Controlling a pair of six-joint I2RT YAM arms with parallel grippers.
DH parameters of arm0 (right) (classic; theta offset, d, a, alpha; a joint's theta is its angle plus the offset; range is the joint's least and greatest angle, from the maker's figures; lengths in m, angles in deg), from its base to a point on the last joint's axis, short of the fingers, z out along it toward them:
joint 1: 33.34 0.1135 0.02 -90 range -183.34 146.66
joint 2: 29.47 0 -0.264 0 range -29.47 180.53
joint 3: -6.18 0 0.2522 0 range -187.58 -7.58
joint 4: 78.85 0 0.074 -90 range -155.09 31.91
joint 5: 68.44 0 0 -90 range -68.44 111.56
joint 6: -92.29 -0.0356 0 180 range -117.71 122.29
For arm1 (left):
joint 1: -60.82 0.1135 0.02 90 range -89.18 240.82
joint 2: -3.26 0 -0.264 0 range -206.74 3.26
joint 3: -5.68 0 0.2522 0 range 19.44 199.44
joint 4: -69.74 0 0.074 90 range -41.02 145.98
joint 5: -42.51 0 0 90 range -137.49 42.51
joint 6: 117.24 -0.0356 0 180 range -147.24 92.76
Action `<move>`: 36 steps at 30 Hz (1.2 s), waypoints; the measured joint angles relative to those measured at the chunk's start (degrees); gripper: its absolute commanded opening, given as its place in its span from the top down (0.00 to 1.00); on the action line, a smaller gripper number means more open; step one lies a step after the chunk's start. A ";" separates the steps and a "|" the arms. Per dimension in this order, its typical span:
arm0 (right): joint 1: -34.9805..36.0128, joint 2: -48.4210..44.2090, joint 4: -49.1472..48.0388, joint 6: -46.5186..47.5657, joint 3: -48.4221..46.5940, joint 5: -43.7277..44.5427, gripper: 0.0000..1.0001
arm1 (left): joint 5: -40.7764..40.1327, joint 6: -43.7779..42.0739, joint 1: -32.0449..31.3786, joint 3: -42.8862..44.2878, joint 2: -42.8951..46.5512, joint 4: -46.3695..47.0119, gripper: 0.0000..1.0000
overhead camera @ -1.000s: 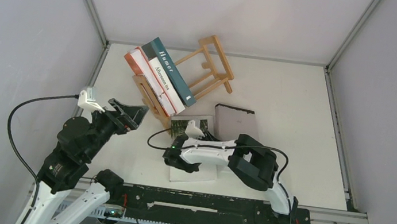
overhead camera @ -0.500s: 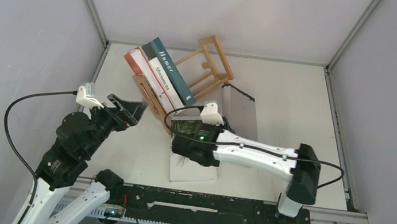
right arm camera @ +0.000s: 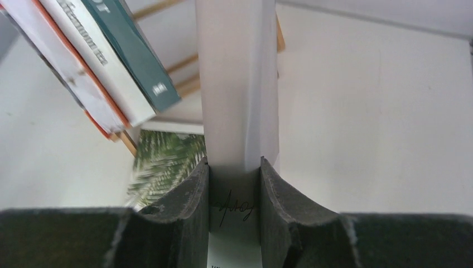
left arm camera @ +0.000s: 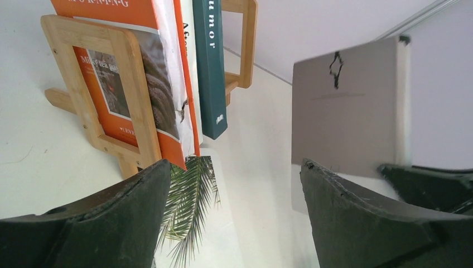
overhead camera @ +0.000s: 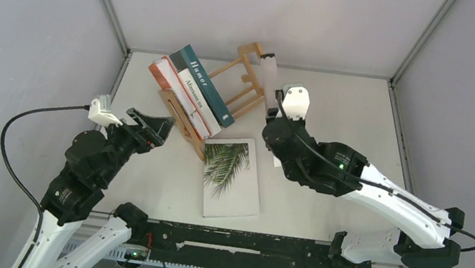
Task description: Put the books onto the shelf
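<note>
The wooden shelf (overhead camera: 256, 74) stands at the back of the table, turned at an angle. Leaning in its left part are three books: orange-red (overhead camera: 160, 72), white (overhead camera: 194, 97) and teal "Humor" (overhead camera: 206, 85). My right gripper (right arm camera: 234, 164) is shut on the plain grey-white book (right arm camera: 237, 84). It holds that book upright in the air by the shelf's right end (overhead camera: 268, 76). The palm-leaf book (overhead camera: 231, 175) lies flat on the table in front of the shelf. My left gripper (left arm camera: 233, 167) (overhead camera: 152, 130) is open and empty, left of the shelf, facing the books.
Grey enclosure walls (overhead camera: 38, 45) close in the white table (overhead camera: 347, 121) on the left, back and right. A black rail (overhead camera: 241, 242) with the arm bases runs along the near edge. A black cable (overhead camera: 19, 140) loops beside the left arm.
My right arm has lifted the grey-white book off the table and swung it up and back to the shelf's right end, uncovering the palm-leaf book. The left arm has barely moved.
</note>
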 measured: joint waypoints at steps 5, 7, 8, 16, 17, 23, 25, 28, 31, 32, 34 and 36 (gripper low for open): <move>-5.35 -0.26 -11.61 10.08 0.00 -8.37 0.70 | 0.00 -0.02 0.00 0.15 -0.74 0.00 0.10; -7.58 0.31 -15.15 12.72 0.00 -11.76 0.70 | 0.00 -0.02 0.00 0.15 -1.07 0.00 0.10; -9.01 0.70 -17.16 14.05 0.00 -13.73 0.70 | 0.00 -0.04 0.00 0.15 -1.27 -0.02 0.10; -19.61 4.57 -29.59 19.76 0.00 -28.20 0.70 | 0.04 -0.02 0.00 0.15 -2.91 0.00 0.11; -20.68 5.29 -30.88 20.06 0.00 -29.73 0.70 | 0.07 -0.02 0.00 0.15 -3.15 0.00 0.10; -26.40 12.44 -39.30 21.16 -0.13 -40.81 0.70 | 0.07 -0.04 0.00 0.15 -4.11 0.02 0.10; -27.74 15.15 -41.62 21.24 -0.26 -44.04 0.70 | 0.04 -0.04 0.00 0.15 -4.37 0.04 0.10; -29.29 19.30 -44.96 21.29 -0.85 -48.74 0.70 | 0.09 -0.04 0.00 0.15 -5.01 0.11 0.11; -30.71 22.23 -48.09 21.24 -0.90 -52.72 0.71 | 0.37 -0.07 0.00 0.15 -6.08 0.55 0.10; -31.30 23.28 -49.29 21.24 -1.07 -54.21 0.71 | 0.55 -0.09 0.00 0.15 -6.51 0.79 0.10; -32.24 24.90 -51.17 21.11 -1.66 -56.33 0.71 | 0.74 -0.17 0.00 0.15 -7.39 1.36 0.10; -33.38 26.49 -53.37 20.90 -2.23 -58.45 0.71 | 1.14 -0.50 0.00 0.15 -8.41 2.21 0.10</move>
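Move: The grey book, already pinched by its spine in the right hand, is bound for the free shelf slot just right of the Humor book, about 28 cm ahead, 14 cm left and 18 cm below. The Humor book is roughly 25 cm ahead and 20 cm left, 16 cm down; the palm-leaf book lies about 2 cm ahead and 10 cm left, some 31 cm down. From the left hand the slot is about 29 cm ahead, 13 cm right and 18 cm below. The grey book is carried by the still-closed right fingers some 21 cm forward and 12 cm left towards the free slot, first rising about 4 cm, then sinking about 7. The wrist swings it nearly 30 degrees counter-clockwise and rolls its left side up. The open, empty left hand eases about 3 cm forward and 2 cm down. ##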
